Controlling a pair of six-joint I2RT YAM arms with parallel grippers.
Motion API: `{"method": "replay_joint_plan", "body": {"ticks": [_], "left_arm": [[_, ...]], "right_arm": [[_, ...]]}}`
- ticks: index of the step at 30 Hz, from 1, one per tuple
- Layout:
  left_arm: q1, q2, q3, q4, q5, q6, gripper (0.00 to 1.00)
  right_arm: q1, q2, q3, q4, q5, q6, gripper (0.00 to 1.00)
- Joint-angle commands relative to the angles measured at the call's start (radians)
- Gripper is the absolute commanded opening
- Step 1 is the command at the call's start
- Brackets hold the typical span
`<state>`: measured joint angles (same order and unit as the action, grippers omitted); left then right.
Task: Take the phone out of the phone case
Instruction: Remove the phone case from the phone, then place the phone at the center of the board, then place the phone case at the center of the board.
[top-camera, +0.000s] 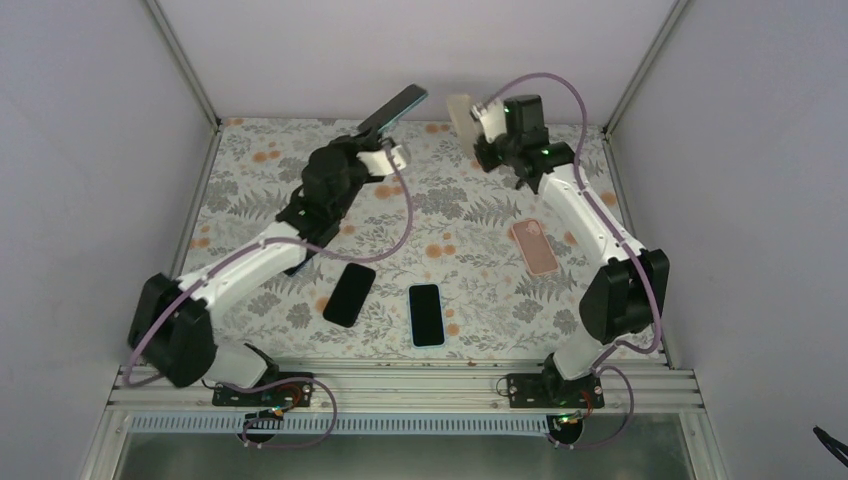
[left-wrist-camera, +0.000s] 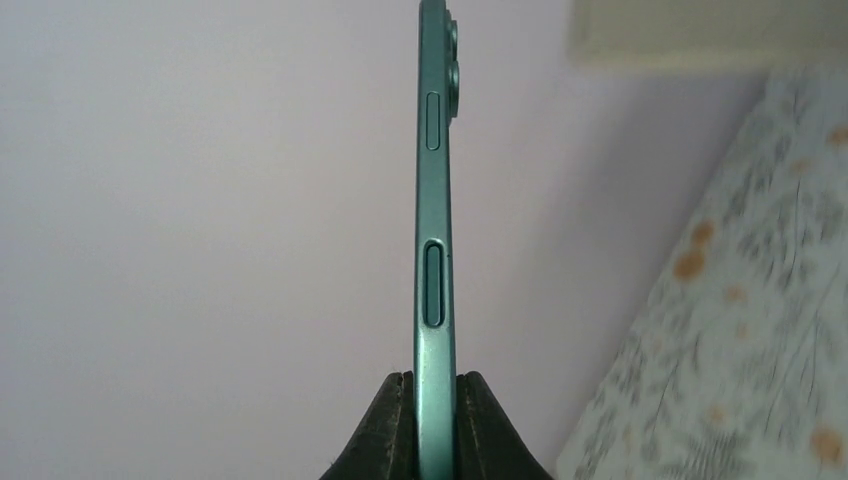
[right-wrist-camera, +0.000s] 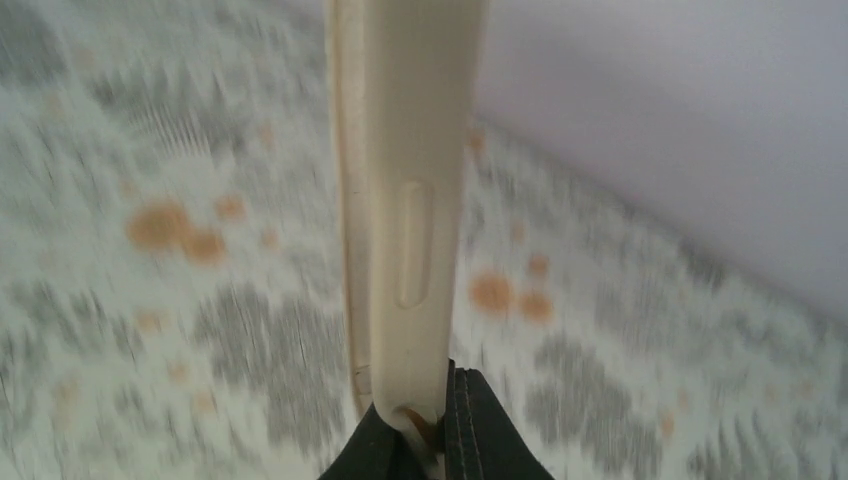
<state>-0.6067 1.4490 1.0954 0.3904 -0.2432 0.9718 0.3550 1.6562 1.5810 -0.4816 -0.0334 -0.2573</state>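
My left gripper (top-camera: 380, 133) is shut on the lower end of a teal phone (top-camera: 394, 109), which is held up in the air near the back wall. Seen from the left wrist, the phone (left-wrist-camera: 433, 200) stands edge-on, side buttons showing, between the black fingers of that gripper (left-wrist-camera: 435, 395). My right gripper (top-camera: 479, 126) is shut on a cream phone case (top-camera: 459, 117), held upright a short gap to the right of the phone. In the right wrist view the case (right-wrist-camera: 405, 200) rises from the right gripper (right-wrist-camera: 432, 400), one wall pinched. The case is apart from the phone.
On the floral tabletop (top-camera: 460, 215) lie a pink case (top-camera: 533, 247) beside the right arm, a black phone (top-camera: 349, 294) and a blue-edged phone (top-camera: 426, 314) near the front. White walls enclose the back and sides. The cream case (left-wrist-camera: 700, 30) shows at the left wrist view's top right.
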Motion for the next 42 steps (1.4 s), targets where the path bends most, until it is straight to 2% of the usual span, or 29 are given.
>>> {"method": "replay_joint_plan", "body": {"ticks": [1, 5, 9, 13, 18, 20, 21, 22, 23, 24, 25, 26, 27, 28, 31, 33, 37, 39, 42], "left_arm": [[0.040, -0.168, -0.163, -0.019, -0.084, 0.230, 0.02], [0.072, -0.224, -0.378, 0.080, -0.150, 0.371, 0.02], [0.079, -0.160, -0.560, 0.280, -0.189, 0.480, 0.02], [0.075, -0.003, -0.592, 0.390, -0.242, 0.481, 0.02], [0.057, 0.142, -0.581, 0.490, -0.252, 0.479, 0.03], [0.052, 0.167, -0.572, 0.481, -0.244, 0.464, 0.13], [0.050, 0.168, -0.567, 0.461, -0.233, 0.452, 0.25], [0.048, 0.164, -0.563, 0.434, -0.220, 0.429, 0.37], [0.043, 0.154, -0.557, 0.390, -0.202, 0.409, 0.50], [0.041, 0.139, -0.550, 0.340, -0.176, 0.384, 0.72], [0.040, 0.124, -0.542, 0.289, -0.150, 0.356, 0.91], [0.039, 0.107, -0.531, 0.235, -0.123, 0.332, 0.99], [0.038, 0.092, -0.512, 0.167, -0.096, 0.307, 1.00], [0.038, 0.078, -0.497, 0.101, -0.060, 0.286, 1.00], [0.038, 0.025, -0.437, -0.092, 0.028, 0.224, 1.00], [0.041, -0.003, -0.363, -0.277, 0.107, 0.164, 1.00], [0.050, 0.007, -0.142, -0.709, 0.300, 0.039, 1.00], [0.051, 0.013, -0.083, -0.795, 0.336, 0.000, 1.00], [0.087, 0.013, -0.017, -0.834, 0.396, -0.041, 1.00]], "right_arm": [[-0.112, -0.066, -0.106, -0.240, -0.143, -0.133, 0.03], [-0.142, -0.058, -0.221, -0.397, -0.360, -0.199, 0.03], [-0.142, -0.018, -0.321, -0.416, -0.470, -0.223, 0.04], [-0.141, 0.064, -0.365, -0.358, -0.461, -0.194, 0.03], [-0.142, 0.154, -0.359, -0.307, -0.362, -0.138, 0.04], [-0.146, 0.170, -0.355, -0.288, -0.316, -0.114, 0.04], [-0.147, 0.176, -0.353, -0.277, -0.288, -0.102, 0.04], [-0.151, 0.179, -0.349, -0.270, -0.260, -0.092, 0.10], [-0.153, 0.181, -0.346, -0.264, -0.234, -0.083, 0.22], [-0.157, 0.180, -0.343, -0.255, -0.205, -0.073, 0.34], [-0.159, 0.178, -0.340, -0.247, -0.179, -0.069, 0.41], [-0.161, 0.173, -0.336, -0.244, -0.156, -0.065, 0.50], [-0.160, 0.168, -0.329, -0.243, -0.131, -0.060, 0.59], [-0.161, 0.159, -0.321, -0.244, -0.108, -0.056, 0.64], [-0.158, 0.122, -0.291, -0.271, -0.028, -0.047, 0.76], [-0.146, 0.072, -0.275, -0.307, -0.020, -0.058, 0.80], [-0.074, -0.030, -0.283, -0.404, -0.045, -0.120, 0.84], [-0.025, -0.065, -0.307, -0.450, -0.050, -0.138, 0.84], [0.085, -0.123, -0.373, -0.505, -0.133, -0.202, 0.80]]}}
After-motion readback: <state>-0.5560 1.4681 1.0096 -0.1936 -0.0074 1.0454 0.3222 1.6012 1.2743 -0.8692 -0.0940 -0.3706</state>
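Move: Already apart, the phone is in the left fingers and the beige case in the right. The phone's clear landing spot lies about 34 cm below the left hand, 2 ahead and 4 left; the dark phone lies 8 back, 19 left, the black phone 21 back, 5 left. The case's spot is some 28 cm below the right hand, 11 back and 1 right, with the pink case 16 cm to the right of that spot and 2 nearer. Both hands carry their pieces down to bare table and let go, the fingers spreading wide. The left sinks some 26 cm while swinging left, rolling about 40 degrees with its left side rising, then lifts clear and drifts right; the right sinks about 24 cm and draws back, tipping nearly straight down, moves a little forward and right while opening, then rises about 8 cm and backs off. ##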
